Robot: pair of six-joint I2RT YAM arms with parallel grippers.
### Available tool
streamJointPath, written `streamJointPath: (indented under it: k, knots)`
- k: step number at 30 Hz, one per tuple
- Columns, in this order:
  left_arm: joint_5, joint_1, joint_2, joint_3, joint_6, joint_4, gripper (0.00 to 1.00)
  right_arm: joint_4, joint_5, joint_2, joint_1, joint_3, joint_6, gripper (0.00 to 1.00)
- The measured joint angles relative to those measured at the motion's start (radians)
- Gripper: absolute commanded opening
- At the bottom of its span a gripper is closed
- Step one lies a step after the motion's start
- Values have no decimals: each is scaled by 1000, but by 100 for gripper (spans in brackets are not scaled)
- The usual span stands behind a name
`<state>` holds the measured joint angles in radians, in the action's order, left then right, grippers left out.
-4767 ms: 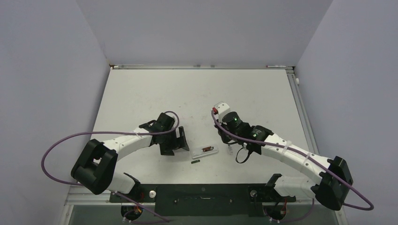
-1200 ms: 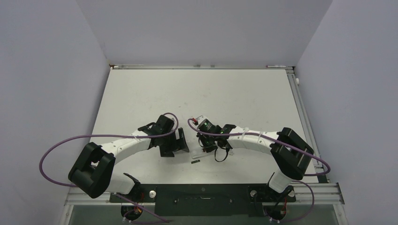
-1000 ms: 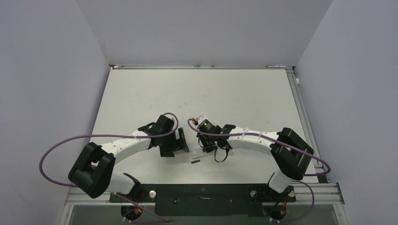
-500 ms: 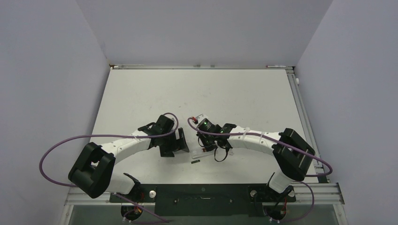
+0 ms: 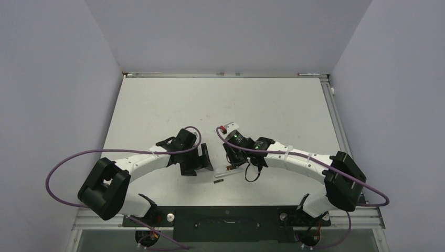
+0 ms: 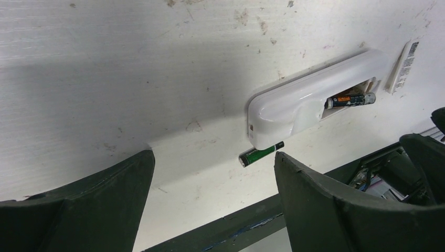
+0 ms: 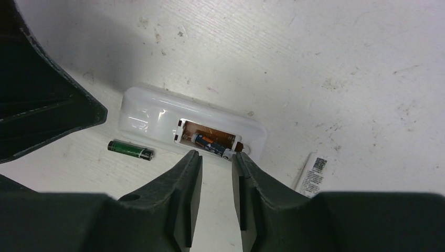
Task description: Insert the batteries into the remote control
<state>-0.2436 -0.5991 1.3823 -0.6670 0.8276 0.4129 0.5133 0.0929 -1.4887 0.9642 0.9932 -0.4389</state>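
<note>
The white remote control [image 7: 152,115] lies slot-up on the table, small in the top view [image 5: 231,169]. One battery [image 7: 212,145] sits in its open slot and also shows in the left wrist view [image 6: 350,100]. A second, green battery [image 7: 130,149] lies loose on the table beside the remote [image 6: 309,97], on its near side [image 5: 219,181]. My right gripper [image 7: 215,155] hovers just over the slot's edge, jaws a little apart with nothing between them. My left gripper [image 6: 213,157] is wide open and empty, left of the remote, with the green battery [image 6: 261,154] just ahead of its right finger.
The small white cover piece [image 7: 314,173] with a printed label lies right of the remote [image 6: 404,65]. The table's dark front rail [image 6: 236,228] runs close in front of the loose battery. The two grippers [image 5: 200,164] [image 5: 230,160] are close together.
My right gripper was shut over the remote's slot; its jaws have now parted a little and the wrist has drawn back slightly. The left arm has stayed where it was.
</note>
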Motion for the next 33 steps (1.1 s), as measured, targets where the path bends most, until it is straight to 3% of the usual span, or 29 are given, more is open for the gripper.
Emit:
streamJointPath:
  k: [8, 21, 33]
  knots:
    - [-26, -32, 31, -13, 20, -37, 79, 26, 23, 33, 0, -18, -27, 33]
    - [-48, -79, 87, -18, 79, -116, 54, 35, 23, 71, -3, -76, -63, 31]
    - [-56, -94, 119, -21, 99, -148, 44, 27, 11, 77, -21, -108, -74, 28]
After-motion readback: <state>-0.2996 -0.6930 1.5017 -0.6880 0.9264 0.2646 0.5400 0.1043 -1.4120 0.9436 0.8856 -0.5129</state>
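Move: The remote control lies on the table to my left hand's right, level with it: its middle is about 11 cm off, a centimetre or so lower, and its near end only some 5 cm away. The green battery is roughly 6 cm right and 4 cm back. My right hand hovers about 6 cm above the black battery in the compartment, which is 1 cm to its left; the battery cover lies about 10 cm right, level with it. I bring my left hand about 4.5 cm to the right, in to the remote's near end, sinking slightly late on and narrowing its wide-open fingers to about half around that end, without gripping it yet. Meanwhile I draw my right hand some 3 cm right and a little back and down, away from over the black battery towards the cover's side, fingers a little apart. ##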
